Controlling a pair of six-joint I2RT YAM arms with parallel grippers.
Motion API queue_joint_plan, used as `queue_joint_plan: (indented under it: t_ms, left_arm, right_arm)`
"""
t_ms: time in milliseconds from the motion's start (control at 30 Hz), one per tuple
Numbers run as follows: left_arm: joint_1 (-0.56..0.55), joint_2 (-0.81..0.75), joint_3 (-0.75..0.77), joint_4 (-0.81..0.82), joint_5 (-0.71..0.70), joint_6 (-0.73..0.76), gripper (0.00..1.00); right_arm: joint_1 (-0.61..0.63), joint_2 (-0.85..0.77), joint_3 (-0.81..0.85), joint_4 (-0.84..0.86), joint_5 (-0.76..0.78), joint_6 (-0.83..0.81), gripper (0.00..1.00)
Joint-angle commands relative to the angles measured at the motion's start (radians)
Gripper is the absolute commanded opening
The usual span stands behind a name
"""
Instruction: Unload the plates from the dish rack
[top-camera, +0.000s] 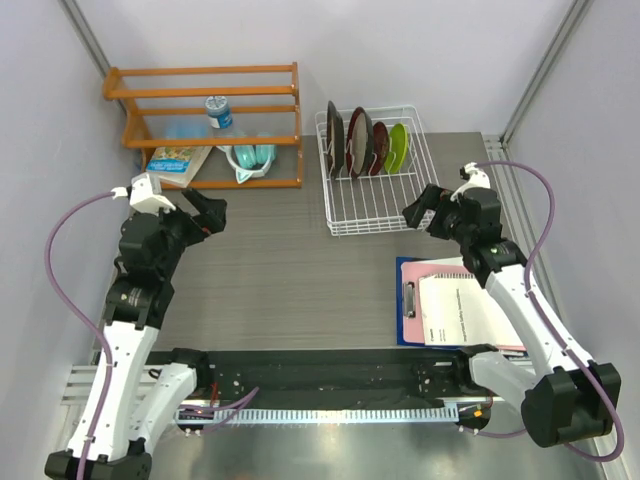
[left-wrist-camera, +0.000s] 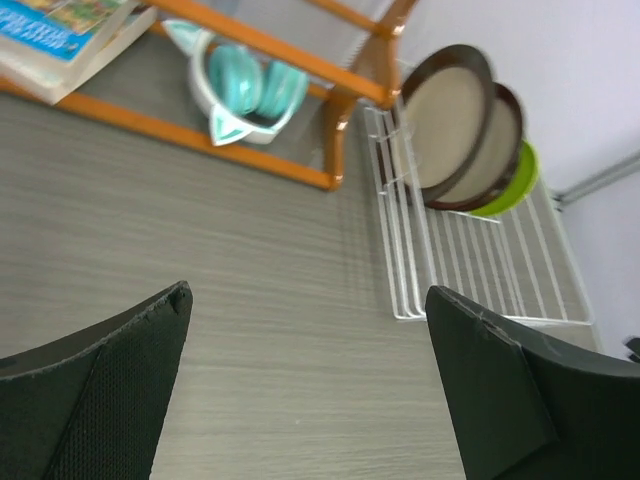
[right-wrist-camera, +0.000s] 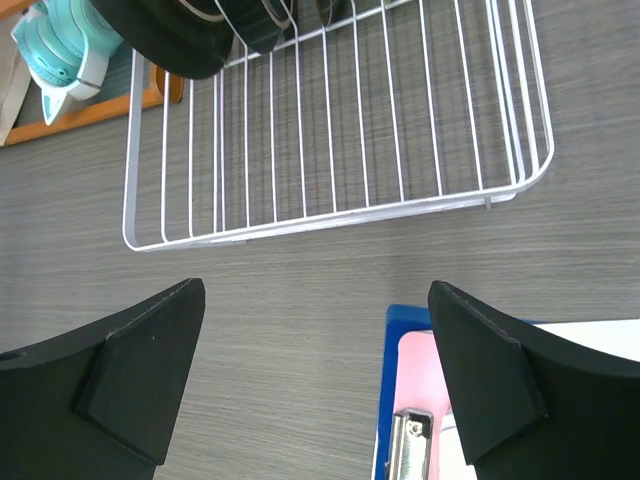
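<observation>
The white wire dish rack (top-camera: 370, 229) stands at the back right of the table. Four plates stand upright in its far end: grey-rimmed (top-camera: 335, 138), maroon-rimmed (top-camera: 358, 140), dark red (top-camera: 378, 147) and lime green (top-camera: 397, 146). My left gripper (top-camera: 212, 213) is open and empty, left of the rack over bare table. Its wrist view (left-wrist-camera: 308, 292) shows the grey-rimmed plate (left-wrist-camera: 445, 120), the maroon-rimmed plate (left-wrist-camera: 495, 150) and the green plate (left-wrist-camera: 518, 185). My right gripper (top-camera: 420, 212) is open and empty at the rack's near right corner. Its wrist view (right-wrist-camera: 316, 287) shows the rack's near rim (right-wrist-camera: 340, 215).
An orange wooden shelf (top-camera: 210, 125) at the back left holds a bottle (top-camera: 218, 112), a book (top-camera: 178, 165) and a teal and white object (top-camera: 250, 158). A blue clipboard with papers (top-camera: 455, 305) lies near the right arm and shows in the right wrist view (right-wrist-camera: 385, 400).
</observation>
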Motion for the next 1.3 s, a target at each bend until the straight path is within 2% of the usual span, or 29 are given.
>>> queue_joint_plan:
  t_ms: [0,67,100,167,233,267,300,467,500,700,900,1033,1267]
  left_arm:
    - [0.002,0.069,0.090,-0.125,-0.159,-0.035,0.99]
    - [0.005,0.114,0.111,-0.213,-0.257,-0.101,0.99]
    - [0.005,0.124,0.137,-0.256,-0.368,-0.133,0.99]
    - [0.012,0.133,0.145,-0.283,-0.386,-0.115,1.00]
    - [0.025,0.123,0.142,-0.275,-0.370,-0.118,1.00]
    - [0.026,0.113,0.136,-0.263,-0.353,-0.114,0.99]
    - [0.026,0.095,0.112,-0.242,-0.336,-0.109,1.00]
    - [0.025,0.064,0.033,-0.133,-0.236,-0.104,1.00]
    - [0.026,0.067,0.032,-0.135,-0.238,-0.118,1.00]
    - [0.026,0.147,0.010,-0.100,-0.130,-0.106,1.00]
    - [0.025,0.168,-0.036,-0.053,-0.167,-0.104,1.00]
    - [0.025,0.146,-0.060,-0.048,-0.230,-0.104,0.99]
    - [0.025,0.106,-0.099,-0.034,-0.252,-0.101,0.99]
  right_arm:
    - [0.003,-0.017,0.065,0.064,-0.004,-0.018,1.00]
    - [0.001,-0.011,0.084,0.085,-0.030,0.040,1.00]
    - [0.001,-0.003,0.095,0.091,-0.053,0.060,1.00]
    - [0.001,0.052,0.144,0.140,-0.136,0.037,1.00]
    - [0.021,0.122,0.288,0.058,-0.138,-0.007,1.00]
    - [0.041,0.197,0.349,0.015,-0.042,-0.027,1.00]
    - [0.056,0.231,0.405,-0.017,-0.009,-0.073,1.00]
    - [0.111,0.452,0.671,-0.067,0.023,-0.142,1.00]
    - [0.122,0.489,0.753,-0.086,0.087,-0.150,1.00]
    - [0.251,0.739,1.005,-0.163,0.281,-0.261,1.00]
    - [0.354,0.928,1.232,-0.219,0.430,-0.353,1.00]
    - [0.406,1.018,1.320,-0.229,0.514,-0.397,1.00]
    - [0.440,1.127,1.450,-0.258,0.599,-0.460,1.00]
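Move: Standing leftmost in the rack, the large dark plate lies about 23 cm ahead of the right hand, 17 cm to its left and some 6 cm lower. The pale, dark-rimmed plate stands about 6 cm to the right of it, the small flowered plate 10 cm and the green plate 14 cm to the right, all about level with it. From the left hand the dark plate is roughly 25 cm ahead, 24 cm right and 17 cm below. Arching up and over the rack, the open right hand travels about 20 cm forward and nearly as far left, rising 13 cm and then sinking 8 cm while swinging left towards the leftmost dark plate. Its left side rolls down some 30 degrees, fingers staying wide. The left hand, open and empty, sinks 10 cm over bare table, shifts a little left, tips down and turns counter-clockwise. ##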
